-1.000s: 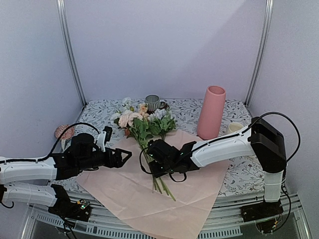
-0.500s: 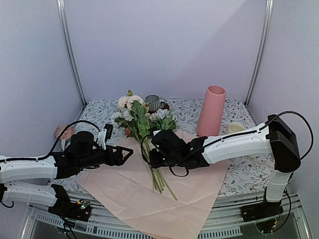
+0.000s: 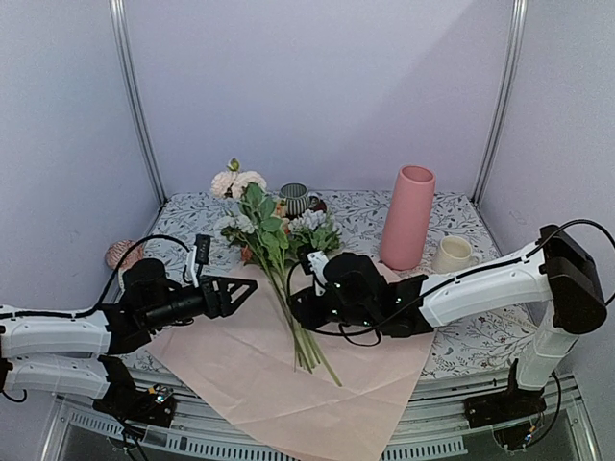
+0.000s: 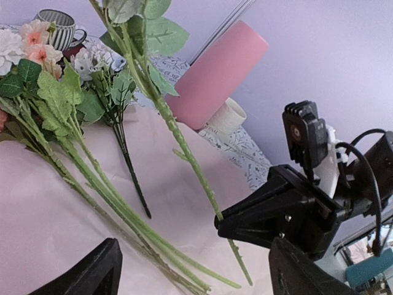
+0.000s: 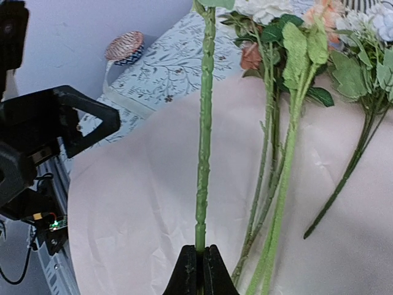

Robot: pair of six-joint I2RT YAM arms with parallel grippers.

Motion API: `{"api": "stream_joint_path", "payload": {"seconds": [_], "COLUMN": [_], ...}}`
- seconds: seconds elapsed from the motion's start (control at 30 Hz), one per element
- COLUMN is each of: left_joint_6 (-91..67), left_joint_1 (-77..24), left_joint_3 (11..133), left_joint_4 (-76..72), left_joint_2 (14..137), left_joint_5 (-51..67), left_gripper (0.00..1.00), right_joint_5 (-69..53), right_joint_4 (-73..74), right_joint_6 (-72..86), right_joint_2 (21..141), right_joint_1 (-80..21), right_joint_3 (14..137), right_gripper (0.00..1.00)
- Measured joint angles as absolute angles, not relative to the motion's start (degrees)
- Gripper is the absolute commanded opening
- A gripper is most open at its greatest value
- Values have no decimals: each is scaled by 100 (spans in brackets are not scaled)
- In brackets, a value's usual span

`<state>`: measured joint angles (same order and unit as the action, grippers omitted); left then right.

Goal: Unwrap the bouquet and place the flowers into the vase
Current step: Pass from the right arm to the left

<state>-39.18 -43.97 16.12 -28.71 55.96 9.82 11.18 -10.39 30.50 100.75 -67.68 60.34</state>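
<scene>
My right gripper (image 3: 300, 309) is shut on the lower end of one long green stem (image 5: 204, 123), holding it tilted up off the paper. Its white-peach bloom (image 3: 235, 181) stands above the other flowers (image 3: 306, 230), which lie with their stems on the unfolded pale pink paper (image 3: 240, 375). The tall pink vase (image 3: 407, 217) is upright at the back right, apart from both grippers. Left of the raised stem, my left gripper (image 3: 245, 296) hangs open over the paper's left part, with nothing between its fingers (image 4: 92, 273). From the left wrist view the right gripper (image 4: 224, 221) is seen pinching the stem (image 4: 178, 138).
A cream mug (image 3: 452, 254) stands right of the vase. A striped grey cup (image 3: 293, 199) sits at the back behind the flowers. A small woven pink object (image 3: 123, 254) lies at the table's left edge. The paper overhangs the table's front edge.
The right gripper has lifted one stem off the pile and swung its bloom up and to the left. The right arm has risen higher over the table. The left gripper has narrowed a little.
</scene>
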Motion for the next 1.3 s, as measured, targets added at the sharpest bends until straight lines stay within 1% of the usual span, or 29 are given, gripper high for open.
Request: {"api": "stream_joint_path", "payload": {"seconds": [0.2, 0.37, 0.57, 0.77, 0.87, 0.97, 1.03, 1.07, 1.1, 1.2, 1.23, 1.3], "left_joint_6": [-4219, -4381, -4486, -4711, -4851, -4991, -5083, -5096, -5120, -5166, -5162, -5100], "left_joint_1": [-4394, -4394, -4392, -4390, -4390, -4390, -4392, -4390, -4390, -4390, -4390, -4390], "left_joint_3": [1616, 1651, 1651, 1651, 1653, 1688, 1750, 1793, 1839, 1944, 1968, 1990], "left_joint_4": [-3391, -3645, -4099, -4707, -5094, -5485, -5704, -5813, -5913, -6130, -6160, -6180], "left_joint_2": [5621, 5837, 6125, 6729, 7089, 7465, 7675, 7771, 7850, 7996, 8016, 8007], "left_joint_5": [908, 950, 1219, 1592, 1772, 1988, 2128, 2200, 2274, 2449, 2495, 2582], "left_gripper": [76, 74, 73, 63, 55, 41, 23, 9, 0, 0, 0, 0], "right_joint_5": [449, 121, 30, -30, -119, -215, -276, -316, -342, -373, -373, -336], "right_joint_4": [-1942, -2353, -2550, -2569, -2604, -2657, -2674, -2674, -2679, -2700, -2733, -2823], "right_joint_6": [2816, 2698, 2672, 2681, 2696, 2703, 2707, 2714, 2714, 2729, 2735, 2759], "right_joint_2": [9776, 9603, 9557, 9572, 9603, 9647, 9697, 9719, 9743, 9767, 9767, 9712], "right_joint_1": [-6768, -6768, -6768, -6768, -6768, -6768, -6768, -6768, -6768, -6768, -6768, -6757], "right_joint_3": [5502, 5256, 5199, 5199, 5199, 5201, 5201, 5201, 5201, 5201, 5196, 5118], "right_gripper": [4, 4, 4, 4, 4, 5, 7, 9, 16, 34, 38, 40]}}
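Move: The held flower's stem stands between my hands; the stretch I want is about 8 cm to the right of my left hand and 4 cm ahead, nearly level with it. My right hand still pinches it lower down, so that stretch is 4 cm ahead, 2 cm left and 3 cm above that hand. From my left hand, the lying stems are some 12 cm right, 2 cm ahead and 15 cm below; the pale sprig is 15 cm right, 25 cm ahead and equally low. My right hand draws the flower back about 4 cm and up 3, turning slightly counter-clockwise, then almost holds still. My left hand rises a little, then goes about 6 cm right to the stem, dipping on the way and turning some 15 degrees clockwise, and closes to pinch it just above my right fingers. Only then do my right fingers part around the stem. ##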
